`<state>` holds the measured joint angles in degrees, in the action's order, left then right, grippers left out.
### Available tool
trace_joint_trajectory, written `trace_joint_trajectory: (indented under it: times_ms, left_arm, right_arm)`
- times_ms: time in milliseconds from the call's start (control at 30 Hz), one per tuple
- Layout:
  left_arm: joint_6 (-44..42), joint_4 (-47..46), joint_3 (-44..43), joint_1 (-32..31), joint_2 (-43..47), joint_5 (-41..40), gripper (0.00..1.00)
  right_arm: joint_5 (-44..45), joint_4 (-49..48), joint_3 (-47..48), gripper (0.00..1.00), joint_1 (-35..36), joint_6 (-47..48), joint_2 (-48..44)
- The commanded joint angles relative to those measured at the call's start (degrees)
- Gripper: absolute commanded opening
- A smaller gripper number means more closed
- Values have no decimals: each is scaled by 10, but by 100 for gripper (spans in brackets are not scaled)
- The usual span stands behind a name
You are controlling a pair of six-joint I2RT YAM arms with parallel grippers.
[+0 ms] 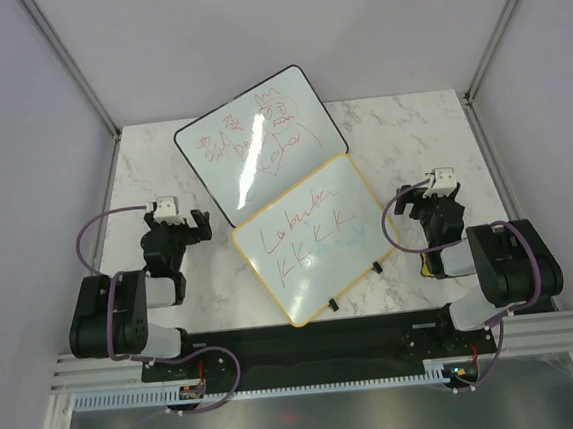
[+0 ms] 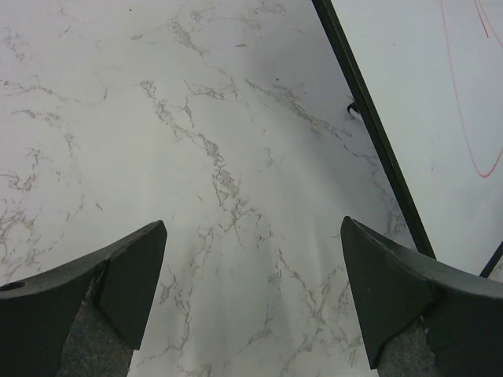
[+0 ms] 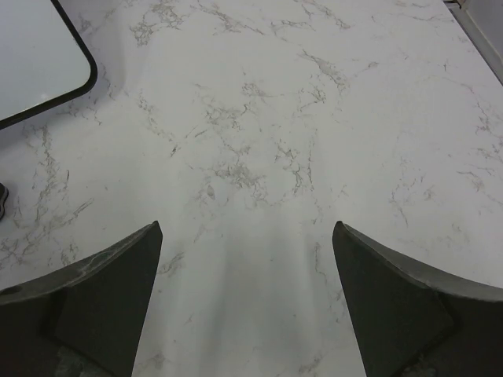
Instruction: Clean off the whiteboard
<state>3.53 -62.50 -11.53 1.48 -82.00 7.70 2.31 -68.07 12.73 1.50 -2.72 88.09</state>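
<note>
The whiteboard (image 1: 314, 240) has a yellow frame and lies tilted at the middle of the marble table, with red writing on it and two small black clips (image 1: 376, 267) on its near edge. It shows only in the top view. My left gripper (image 1: 178, 224) stands open to its left over bare marble, nothing between its fingers (image 2: 134, 275). My right gripper (image 1: 432, 200) stands open to the board's right, also over bare marble, with its fingers (image 3: 118, 283) wide apart. In each wrist view the gripper (image 2: 253, 228) (image 3: 247, 228) holds nothing.
A larger black-framed whiteboard (image 1: 260, 141) with red scribbles lies behind the yellow one, which overlaps its near corner. Its edge shows at the right of the left wrist view (image 2: 424, 94) and its corner at the upper left of the right wrist view (image 3: 31, 55). Walls enclose the table.
</note>
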Motion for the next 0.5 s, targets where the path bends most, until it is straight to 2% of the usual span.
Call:
trace_joint_trajectory:
  times_ms: [0,100,200,233,267,300,333,400,433,467]
  left_arm:
    - [-22,-28,-11,-2,-3,2,99]
    - [-22,-27,-11,-2,-2,2,99]
    - [-22,-27,-12,-2,-3,2,99]
    - [-23,-27,-12,-2,-2,4,99]
    - [-31,-23,-12,-2,-1,28,99]
    - [-32,-19,-16,-2,3,33,99]
    - [-30,6,-21,-1,12,33,99]
    - [-20,84,-61,8,40,33,99]
    - [-19,180,-81,11,60,44,99]
    - [-21,225,-99,17,68,86,99]
  right_arm:
    - [-11,-8,12,98,0,3,1]
    - [-3,-5,12,98,0,-4,-12]
    - [22,140,46,98,0,-9,-118]
    - [59,189,60,98,0,-64,-183]
    - [74,283,76,98,0,-98,-213]
    - [76,332,113,98,0,-118,-242]
    - [62,421,134,98,0,-140,-287]
    - [53,505,189,98,-1,-157,-324]
    - [52,575,204,98,0,-170,-351]
    - [49,607,217,98,0,-184,-363]
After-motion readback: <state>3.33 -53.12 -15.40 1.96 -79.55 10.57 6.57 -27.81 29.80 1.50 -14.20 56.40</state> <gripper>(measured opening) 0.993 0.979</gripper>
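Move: The yellow-and-black eraser lies about 14 cm back from the right gripper, practically in line with it sideways and some 9 cm lower, under the forearm. A black clip on the near board's edge is roughly 14 cm left of the gripper and 13 cm back; the yellow-rimmed whiteboard is centred about 27 cm left and 4 cm back. From the left gripper, the eraser is some 59 cm right and 13 cm back. Raise the right gripper almost straight up from its low resting place, slowly at first, then quickly, about 16 cm in all, taking it higher above the eraser and table. On the way tip the fingertips up and roll the hand's left side up, each some 10 degrees, keeping the fingers wide open and empty. ##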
